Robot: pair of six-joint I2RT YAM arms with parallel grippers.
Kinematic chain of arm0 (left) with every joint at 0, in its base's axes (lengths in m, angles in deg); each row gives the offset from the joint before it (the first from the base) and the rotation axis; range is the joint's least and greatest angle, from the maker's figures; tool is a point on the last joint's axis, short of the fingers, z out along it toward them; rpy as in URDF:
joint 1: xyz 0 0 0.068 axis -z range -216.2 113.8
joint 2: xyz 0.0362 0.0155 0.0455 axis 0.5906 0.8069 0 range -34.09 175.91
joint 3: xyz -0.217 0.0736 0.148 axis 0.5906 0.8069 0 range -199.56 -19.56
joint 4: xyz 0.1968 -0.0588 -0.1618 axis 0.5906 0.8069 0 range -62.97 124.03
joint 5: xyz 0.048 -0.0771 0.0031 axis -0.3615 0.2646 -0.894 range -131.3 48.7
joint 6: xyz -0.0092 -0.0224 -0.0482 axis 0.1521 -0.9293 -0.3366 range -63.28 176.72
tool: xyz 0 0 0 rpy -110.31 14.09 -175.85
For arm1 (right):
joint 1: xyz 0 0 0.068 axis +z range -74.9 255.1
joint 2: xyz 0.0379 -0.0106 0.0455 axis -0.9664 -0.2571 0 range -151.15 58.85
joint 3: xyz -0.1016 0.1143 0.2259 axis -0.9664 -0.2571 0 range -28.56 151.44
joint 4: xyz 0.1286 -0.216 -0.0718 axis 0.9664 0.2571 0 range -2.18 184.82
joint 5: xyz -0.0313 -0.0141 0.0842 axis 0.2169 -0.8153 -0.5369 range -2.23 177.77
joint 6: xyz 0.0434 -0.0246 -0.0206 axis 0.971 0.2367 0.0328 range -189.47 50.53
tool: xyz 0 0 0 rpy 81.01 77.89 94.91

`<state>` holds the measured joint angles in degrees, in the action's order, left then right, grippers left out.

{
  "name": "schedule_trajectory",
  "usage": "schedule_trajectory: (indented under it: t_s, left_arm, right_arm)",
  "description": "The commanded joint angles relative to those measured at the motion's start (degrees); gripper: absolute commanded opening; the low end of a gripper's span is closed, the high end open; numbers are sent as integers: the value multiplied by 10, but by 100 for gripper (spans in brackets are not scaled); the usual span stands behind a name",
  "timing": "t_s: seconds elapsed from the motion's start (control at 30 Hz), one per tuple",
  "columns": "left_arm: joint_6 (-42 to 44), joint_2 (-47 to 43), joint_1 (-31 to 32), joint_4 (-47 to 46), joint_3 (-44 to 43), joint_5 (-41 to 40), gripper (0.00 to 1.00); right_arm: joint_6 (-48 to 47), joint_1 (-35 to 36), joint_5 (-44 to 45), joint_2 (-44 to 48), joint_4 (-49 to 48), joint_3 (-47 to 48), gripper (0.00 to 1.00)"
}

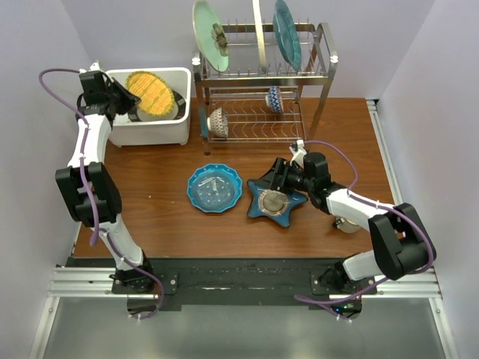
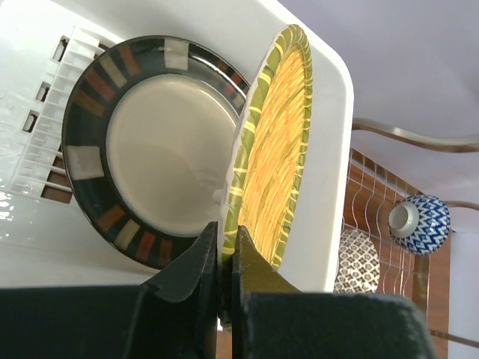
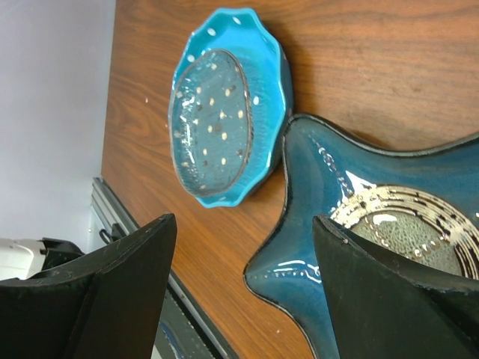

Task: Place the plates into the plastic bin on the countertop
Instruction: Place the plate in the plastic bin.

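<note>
My left gripper (image 1: 127,97) (image 2: 227,239) is shut on the rim of a yellow-orange plate (image 1: 152,93) (image 2: 273,149) with a green striped edge. It holds that plate on edge inside the white plastic bin (image 1: 150,134) (image 2: 333,187). A black-striped plate with a cream centre (image 2: 161,149) lies flat in the bin beneath it. My right gripper (image 1: 278,178) (image 3: 243,221) stands open over one point of the dark blue star-shaped plate (image 1: 275,200) (image 3: 329,172) on the table. A turquoise scalloped dotted plate (image 1: 215,188) (image 3: 224,112) lies just left of the star.
A two-tier steel wire rack (image 1: 314,82) stands right of the bin. Its top tier holds a pale green flower plate (image 1: 211,36), a thin edge-on plate (image 1: 259,34) and a teal plate (image 1: 287,34). Two patterned bowls (image 1: 275,99) (image 1: 218,122) sit on the lower tier.
</note>
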<state>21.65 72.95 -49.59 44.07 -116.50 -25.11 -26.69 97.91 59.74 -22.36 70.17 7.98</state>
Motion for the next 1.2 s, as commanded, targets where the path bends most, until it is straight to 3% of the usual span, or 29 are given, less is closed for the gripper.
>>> schedule_trajectory:
  t_s: [0.0,0.33,0.8,0.93,1.17]
  left_arm:
    - [-17,12,-6,-44,-58,2,0]
    - [-2,75,-9,-22,-115,-4,0]
    - [-10,111,-25,-16,-116,9,0]
    - [-9,117,-30,-15,-114,26,19]
    - [2,127,-35,-1,-119,36,42]
  right_arm:
    - [-6,-1,-2,18,-15,-14,77]
    - [2,-1,-5,24,-28,-24,77]
    - [-1,-1,-4,29,-23,-28,77]
    - [0,-2,-4,29,-22,-28,77]
    - [-2,-1,-3,33,-14,-25,77]
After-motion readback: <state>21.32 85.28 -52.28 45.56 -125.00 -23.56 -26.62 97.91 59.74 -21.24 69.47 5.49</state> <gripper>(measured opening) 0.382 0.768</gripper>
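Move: The yellow plate is already pinched by its rim in the left hand, standing steeply; its goal, the dark-rimmed plate on the plastic bin's floor, lies about 11 cm ahead, 5 cm right and 17 cm below that hand. The bin's middle is some 9 cm ahead and 3 cm right, the patterned bowl in the rack about 30 cm right and 2 cm back, 14 cm lower. From the right hand the dark-rimmed plate lies about 35 cm ahead, 42 cm left and 5 cm below. The yellow plate, still held by its rim, is carried by the left arm some 3.5 cm forward over the bin, then lowered about 5 cm towards the dark-rimmed plate while the hand shifts 3 cm to the left and its fingers tip slightly down. Once nearly down, the fingers open a little more than a third of their range around the rim. ##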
